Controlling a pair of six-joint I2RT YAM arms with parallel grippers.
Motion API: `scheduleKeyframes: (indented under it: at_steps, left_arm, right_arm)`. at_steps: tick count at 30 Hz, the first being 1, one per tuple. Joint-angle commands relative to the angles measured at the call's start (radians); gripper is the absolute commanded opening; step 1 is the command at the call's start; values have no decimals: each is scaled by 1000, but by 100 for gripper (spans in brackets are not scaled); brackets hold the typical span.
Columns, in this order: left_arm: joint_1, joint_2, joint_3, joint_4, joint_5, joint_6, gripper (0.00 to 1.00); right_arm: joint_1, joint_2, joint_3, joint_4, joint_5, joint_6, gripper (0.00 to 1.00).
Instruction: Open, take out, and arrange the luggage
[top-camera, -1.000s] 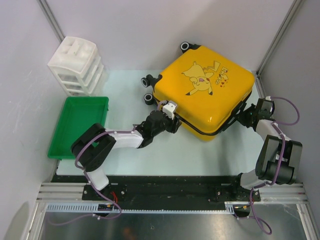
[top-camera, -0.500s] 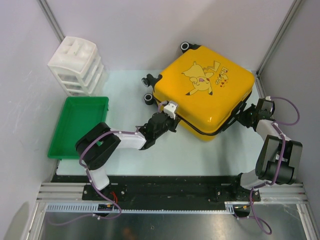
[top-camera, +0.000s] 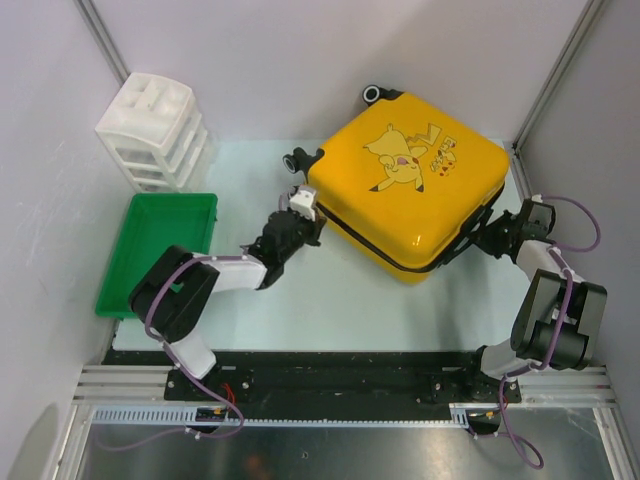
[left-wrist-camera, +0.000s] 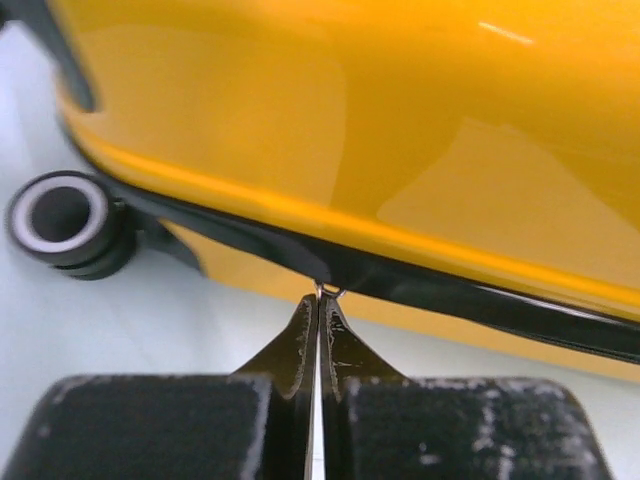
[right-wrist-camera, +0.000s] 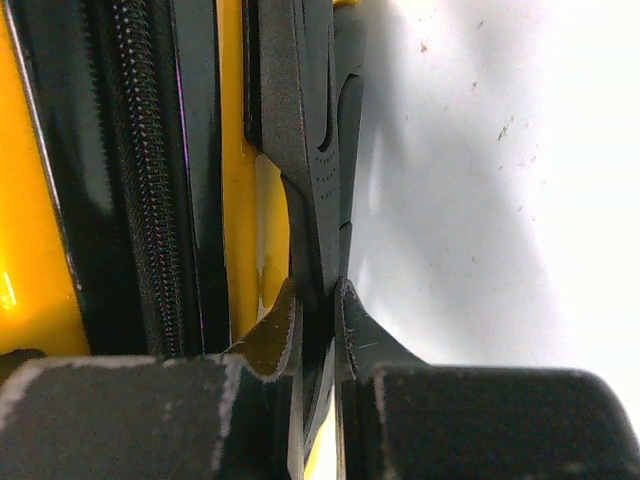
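Observation:
The yellow luggage (top-camera: 410, 190) lies flat at the back right of the table, Pikachu print facing up and lid down. My left gripper (top-camera: 303, 207) is at its near-left corner, by the wheels. Its fingertips (left-wrist-camera: 320, 296) are shut on the small metal zipper pull (left-wrist-camera: 329, 291) hanging from the black zipper trim (left-wrist-camera: 480, 300). A black wheel (left-wrist-camera: 60, 215) shows to the left of it. My right gripper (top-camera: 496, 238) is at the luggage's right side. It (right-wrist-camera: 325, 292) is shut on a black side handle (right-wrist-camera: 312, 150), beside the zipper teeth (right-wrist-camera: 140, 180).
A green tray (top-camera: 160, 250) sits at the left of the table. A white drawer unit (top-camera: 155, 130) stands behind it, against the left wall. The enclosure's walls stand close on the left, back and right. The right arm is close to the right wall.
My left gripper has closed and slid to the left along the luggage's near edge toward the wheels. The right arm has barely moved.

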Motion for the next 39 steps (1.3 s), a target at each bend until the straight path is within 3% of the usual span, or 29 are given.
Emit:
scheduleKeyframes:
  at_steps: [1,5,6,8,16,19,23,28,31,32,35,39]
  left_arm:
    - [180,-5,77,-15,-9,108,0]
    - [301,101,225,-25,119,156,0]
    - [350,127,255,-24,223,139,0]
    - [369,195,357,-24,282,143,0]
    - [390,330,561,13,403,465,0]
    - [392,399,604,96,428,582,0]
    - [369,471,587,353,523,708,0]
    - [305,566,633,572,526,835,0]
    - [292,608,656,602,488,881,14]
    - [295,593,648,600,483,881,33]
    - [314,521,520,602,515,941,61]
    - [378,279,265,590,607,955,75]
  right_arm:
    - [-64,-1,-3,-84,-13,-72,0]
    - [-73,22,29,-114,7,-133,0]
    - [-75,31,41,-124,13,-156,0]
    - [-76,68,81,-150,36,-178,0]
    - [-82,169,179,-217,97,-256,0]
    - [-87,189,199,-220,104,-268,0]
    - [-84,213,218,-228,97,-280,0]
    - [-82,240,235,-225,88,-282,0]
    - [-78,243,244,-233,78,-282,0]
    - [-75,241,245,-234,76,-282,0]
    - [-76,230,253,-234,67,-284,0]
    - [-76,212,259,-233,59,-287,0]
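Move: The suitcase's upper left wheel sits about 13 cm ahead of my left hand, 6 cm to its left and 8 cm above; the lower wheel is some 9 cm ahead, 6 cm left and 4 cm below that hand. The suitcase's middle lies roughly 9 cm ahead and 22 cm right, level with it. From my right hand, which already holds the black handle between its fingers, the suitcase's middle is about 14 cm ahead, 22 cm left and 3 cm up. I sweep my shut left hand some 17 cm forward and 6 cm left along the suitcase's side to the wheeled corner, then roll it about 55 degrees clockwise (seen from behind) and spread its fingers by the wheels, easing back 2 cm at the end. My right hand keeps hold of the handle, tips down slightly and draws about 3 cm right. ##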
